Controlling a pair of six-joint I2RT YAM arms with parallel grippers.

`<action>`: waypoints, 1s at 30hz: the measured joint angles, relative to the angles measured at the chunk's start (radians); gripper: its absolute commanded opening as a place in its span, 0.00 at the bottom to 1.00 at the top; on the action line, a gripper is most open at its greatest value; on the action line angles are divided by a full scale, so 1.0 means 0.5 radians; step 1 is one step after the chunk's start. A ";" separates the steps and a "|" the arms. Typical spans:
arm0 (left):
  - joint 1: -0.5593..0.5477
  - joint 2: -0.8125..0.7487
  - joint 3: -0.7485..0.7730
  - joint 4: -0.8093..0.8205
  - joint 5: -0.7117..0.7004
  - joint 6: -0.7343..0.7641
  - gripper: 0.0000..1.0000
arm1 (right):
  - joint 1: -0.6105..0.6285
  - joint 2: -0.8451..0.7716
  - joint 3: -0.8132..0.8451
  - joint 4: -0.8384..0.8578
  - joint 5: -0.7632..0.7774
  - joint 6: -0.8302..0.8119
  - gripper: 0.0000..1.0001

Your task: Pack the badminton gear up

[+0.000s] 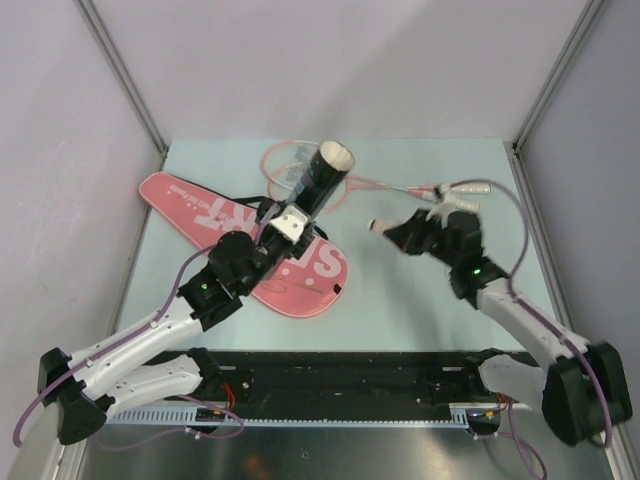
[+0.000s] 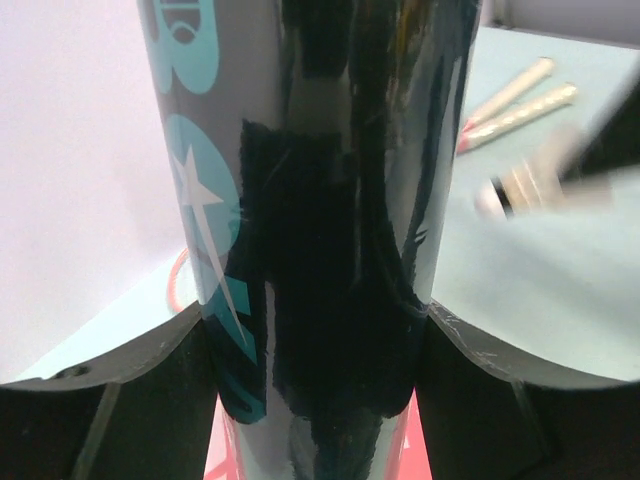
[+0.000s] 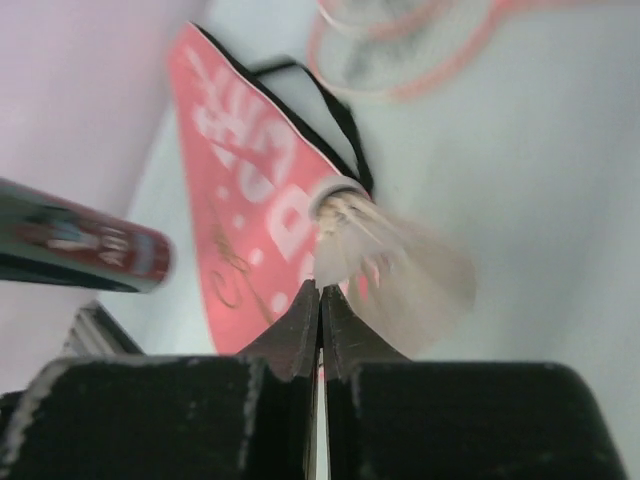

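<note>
My left gripper (image 1: 290, 225) (image 2: 320, 350) is shut on the dark tube (image 1: 320, 178) (image 2: 320, 200). The tube is held tilted above the table, its open pale end pointing up and to the back right. My right gripper (image 1: 397, 233) (image 3: 321, 290) is shut on the feather skirt of a white shuttlecock (image 1: 378, 226) (image 3: 390, 260), raised right of the tube with its cork end toward the tube. The pink bag (image 1: 195, 203) (image 3: 250, 190) lies flat on the left. Two pink rackets (image 1: 285, 160) (image 3: 400, 50) lie at the back, with their white handles (image 1: 470, 188) (image 2: 520, 105) to the right.
Grey walls with metal posts (image 1: 125, 75) close in the pale green table (image 1: 420, 300) on the left, back and right. The bag's black strap (image 1: 262, 208) loops near its middle. A black rail (image 1: 340, 375) runs along the near edge between the arm bases.
</note>
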 measured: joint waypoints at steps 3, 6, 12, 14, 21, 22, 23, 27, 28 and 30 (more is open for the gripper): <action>-0.018 -0.001 -0.024 0.005 0.207 0.056 0.10 | -0.286 -0.188 0.351 -0.342 -0.361 -0.220 0.00; -0.040 -0.001 -0.053 -0.019 0.391 0.129 0.10 | -0.445 -0.304 0.808 -0.737 -0.581 -0.417 0.00; -0.153 0.041 -0.065 -0.097 0.488 0.316 0.09 | -0.632 -0.558 1.435 -1.247 -0.938 -0.604 0.00; -0.180 0.072 -0.065 -0.124 0.485 0.357 0.09 | -0.629 -0.598 1.563 -1.385 -1.073 -0.655 0.00; -0.204 0.134 -0.065 -0.170 0.424 0.440 0.08 | -0.565 -0.562 1.633 -1.860 -1.211 -0.813 0.00; -0.206 0.134 -0.065 -0.173 0.419 0.443 0.08 | -0.546 -0.548 1.633 -1.924 -1.206 -0.830 0.00; -0.208 0.134 -0.065 -0.174 0.417 0.450 0.08 | -0.526 -0.536 1.633 -1.987 -1.200 -0.855 0.00; -0.238 0.134 -0.066 -0.175 0.413 0.477 0.08 | -0.477 -0.483 1.633 -2.084 -1.188 -0.880 0.00; -0.254 0.134 -0.066 -0.176 0.413 0.490 0.08 | -0.463 -0.460 1.633 -2.090 -1.186 -0.880 0.00; -0.286 0.134 -0.072 -0.175 0.410 0.510 0.08 | -0.426 -0.411 1.633 -2.088 -1.167 -0.874 0.00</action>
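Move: The right hand already grips a shuttlecock by its feathers, cork pointing forward-left. From that hand the mouth of the upright tube is about 12 cm left, 3 cm back and some 27 cm higher. On the table, roughly 14 cm below it, the racket handles lie 22 cm ahead and 18 cm right, and the pink bag's middle 6 cm ahead and 37 cm left. From the left hand, gripping the tube, the shuttlecock lies some 6 cm ahead, 15 cm right, 14 cm below. Swing the right gripper up nearly 30 cm and back about 13, veering right at first, then sink some 7 cm while turning counter-clockwise to bring the cork to the tube's mouth; keep the pinch. Meanwhile ease the left gripper right, down and back, about 6 cm each way, turning clockwise and rolling so the mouth leans right towards the shuttlecock, tube still gripped. ##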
